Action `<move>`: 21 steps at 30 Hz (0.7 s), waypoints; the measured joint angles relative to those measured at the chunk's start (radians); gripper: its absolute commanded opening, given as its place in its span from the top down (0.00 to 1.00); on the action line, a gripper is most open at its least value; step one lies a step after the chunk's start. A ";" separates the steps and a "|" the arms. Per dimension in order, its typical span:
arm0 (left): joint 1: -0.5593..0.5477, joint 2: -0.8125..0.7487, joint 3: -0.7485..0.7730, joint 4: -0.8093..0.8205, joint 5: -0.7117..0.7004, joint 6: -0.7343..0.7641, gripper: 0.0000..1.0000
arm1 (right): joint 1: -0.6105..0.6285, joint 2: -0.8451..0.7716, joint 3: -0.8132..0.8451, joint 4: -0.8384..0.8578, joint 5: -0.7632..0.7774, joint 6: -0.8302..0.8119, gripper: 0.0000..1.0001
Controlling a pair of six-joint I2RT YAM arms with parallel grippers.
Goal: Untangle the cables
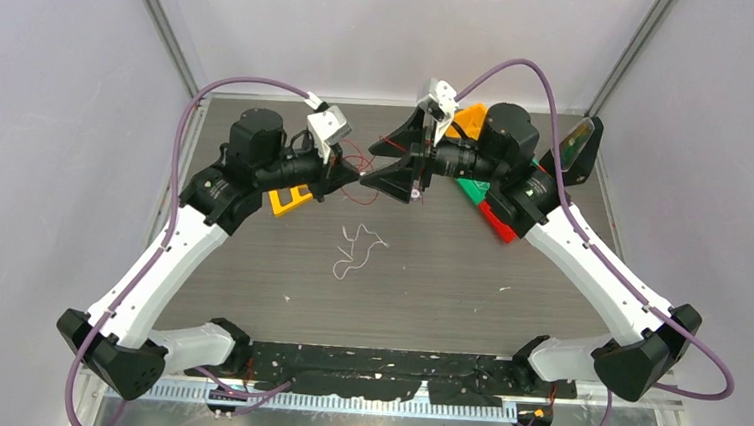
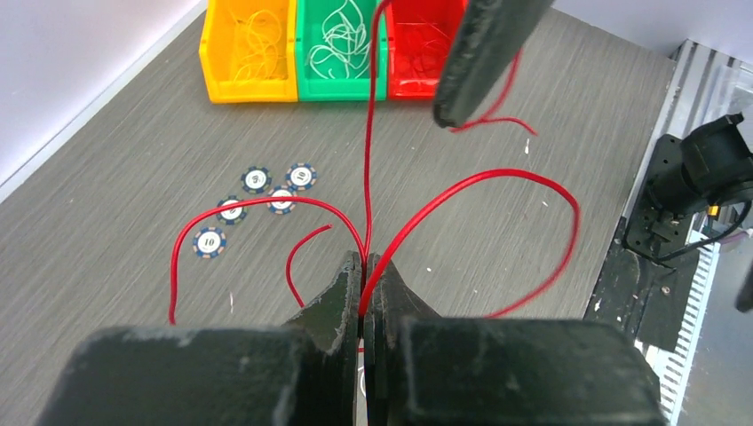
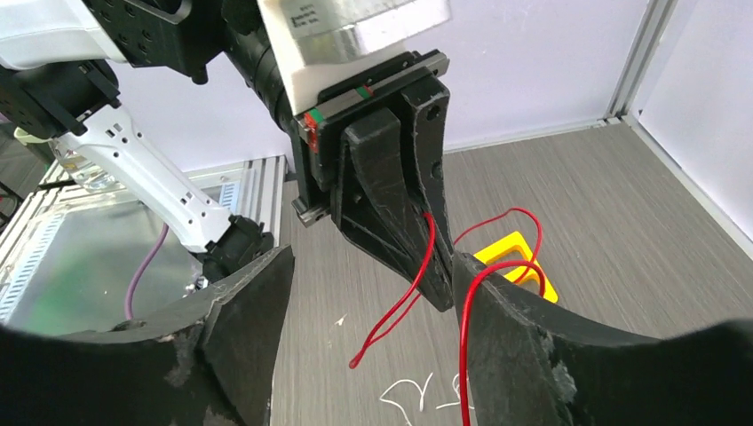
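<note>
A red cable hangs in loops above the table. My left gripper is shut on it, with strands running up and out to both sides from between the closed fingertips. From above, the left gripper and the right gripper meet tip to tip over the table's far middle. My right gripper is open; one strand of the red cable is draped over its right finger. A white cable lies loose on the table below; it also shows in the right wrist view.
A yellow bin, a green bin and a red bin stand in a row, each holding cables. Several poker chips lie on the table. A yellow frame lies under the left arm.
</note>
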 measured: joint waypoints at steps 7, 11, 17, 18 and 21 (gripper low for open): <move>0.000 -0.012 -0.005 0.041 0.052 0.028 1.00 | 0.000 0.042 0.082 -0.140 0.046 -0.059 0.39; -0.008 -0.012 -0.005 0.045 0.061 0.054 1.00 | 0.000 0.083 0.127 -0.222 0.098 -0.110 0.73; -0.018 -0.012 -0.005 0.043 0.097 0.105 0.91 | -0.006 0.091 0.134 -0.335 0.173 -0.188 0.95; -0.018 -0.011 -0.005 0.041 0.115 0.113 0.77 | -0.010 0.090 0.134 -0.352 0.179 -0.202 0.95; -0.019 -0.005 0.003 0.023 0.174 0.137 0.46 | -0.050 0.081 0.134 -0.398 0.187 -0.231 0.94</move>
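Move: The open right hand has the red cable's near strands about 3 cm ahead, 2 cm to its left and 4 cm below; the poker chips lie some 13 cm ahead, 3 cm to its right, and the white cable 2 cm back, 3 cm to its left, both roughly 38 cm down. The left hand already holds the red cable, right between its shut fingertips. Right hand sinks and reaches forward about 8 cm to pinch the red cable; left draws back, opening. ##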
